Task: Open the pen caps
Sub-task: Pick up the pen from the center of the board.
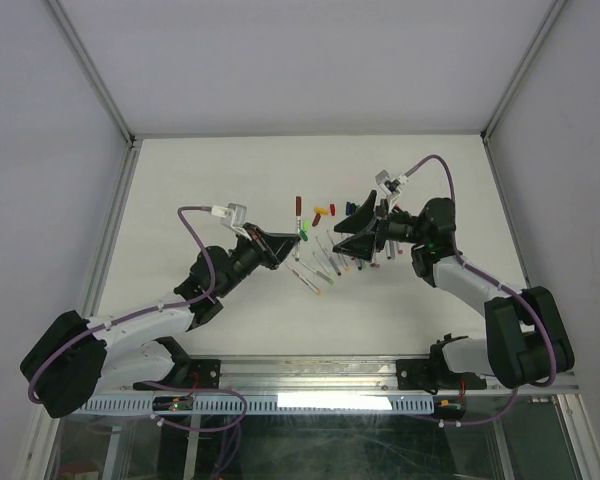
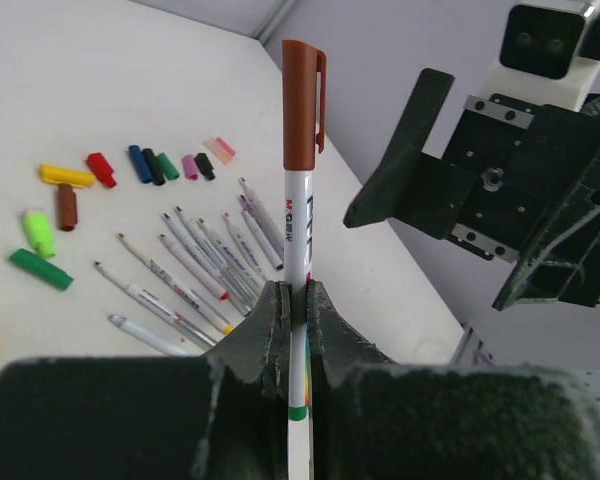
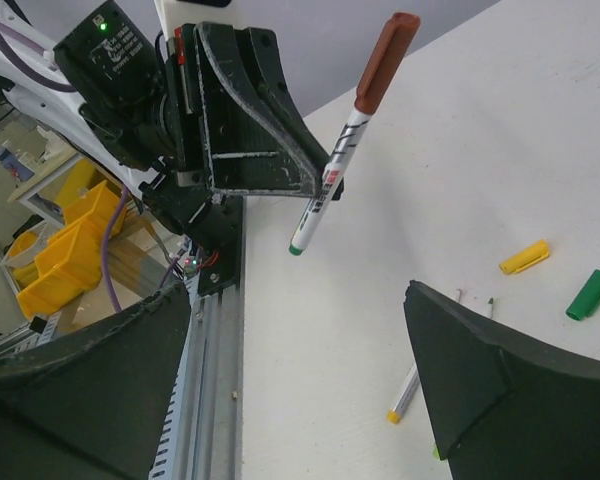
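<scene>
A white pen [image 2: 300, 230] with a brown cap [image 2: 302, 105] stands upright in my left gripper [image 2: 298, 292], which is shut on its barrel. From the right wrist view the same pen [image 3: 325, 190] tilts, cap [image 3: 384, 62] up and green-banded end down. My right gripper [image 3: 298, 290] is open and empty, a short way from the pen. From above, the left gripper [image 1: 295, 240] and right gripper [image 1: 342, 228] face each other over the scattered pens [image 1: 315, 270]. Several uncapped pens [image 2: 205, 270] and loose caps [image 2: 140, 163] lie on the table.
Loose yellow cap [image 3: 524, 257] and green cap [image 3: 588, 294] lie near the right fingers, and a yellow-tipped pen [image 3: 405, 395] sits beneath them. An aluminium rail [image 3: 210, 380] runs along the near table edge. Yellow bins [image 3: 70, 240] stand beyond it.
</scene>
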Available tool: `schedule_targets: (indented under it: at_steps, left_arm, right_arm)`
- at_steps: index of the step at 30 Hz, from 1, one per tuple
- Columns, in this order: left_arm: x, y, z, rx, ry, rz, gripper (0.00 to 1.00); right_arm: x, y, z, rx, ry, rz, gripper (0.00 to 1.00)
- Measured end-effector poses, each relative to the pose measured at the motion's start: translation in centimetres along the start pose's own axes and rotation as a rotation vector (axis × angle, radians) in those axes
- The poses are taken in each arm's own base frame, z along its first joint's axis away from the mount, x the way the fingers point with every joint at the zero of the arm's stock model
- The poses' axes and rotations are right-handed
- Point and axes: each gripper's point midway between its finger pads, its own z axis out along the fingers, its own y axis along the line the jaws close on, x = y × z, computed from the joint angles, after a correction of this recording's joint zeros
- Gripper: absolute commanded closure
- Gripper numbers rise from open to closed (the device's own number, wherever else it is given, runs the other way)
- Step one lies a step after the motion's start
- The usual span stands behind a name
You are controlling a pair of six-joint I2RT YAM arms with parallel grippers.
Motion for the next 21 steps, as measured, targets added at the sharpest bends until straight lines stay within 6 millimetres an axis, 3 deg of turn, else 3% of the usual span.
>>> schedule_targets:
  at_steps: [10, 21]
  left_arm:
    - [1.0, -3.0, 0.3, 0.077, -0.068, -0.065, 1.00]
    - [4.0, -3.7, 1.7, 0.078, -0.024, -0.085, 1.00]
  right_arm:
    - [0.8, -0.6, 0.7, 0.026, -0.033, 0.066, 0.11]
    - [1.5, -0.5, 1.8, 0.041, -0.056, 0.115, 0.18]
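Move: The left hand already grips the brown-capped pen, its cap some 5 cm ahead of and 5 cm above that hand; the right gripper is about 8 cm to its right and 2 cm higher. From the open right hand the brown cap lies roughly 8 cm left, 5 cm ahead and 3 cm up. On the board, some 17 cm below the right hand, a yellow-ended pen lies 3 cm ahead and 8 cm left, a green cap 18 cm ahead and 8 cm left. Pen-holding left hand goes 5 cm right, 2 back, towards the open right gripper, which eases left and down. ##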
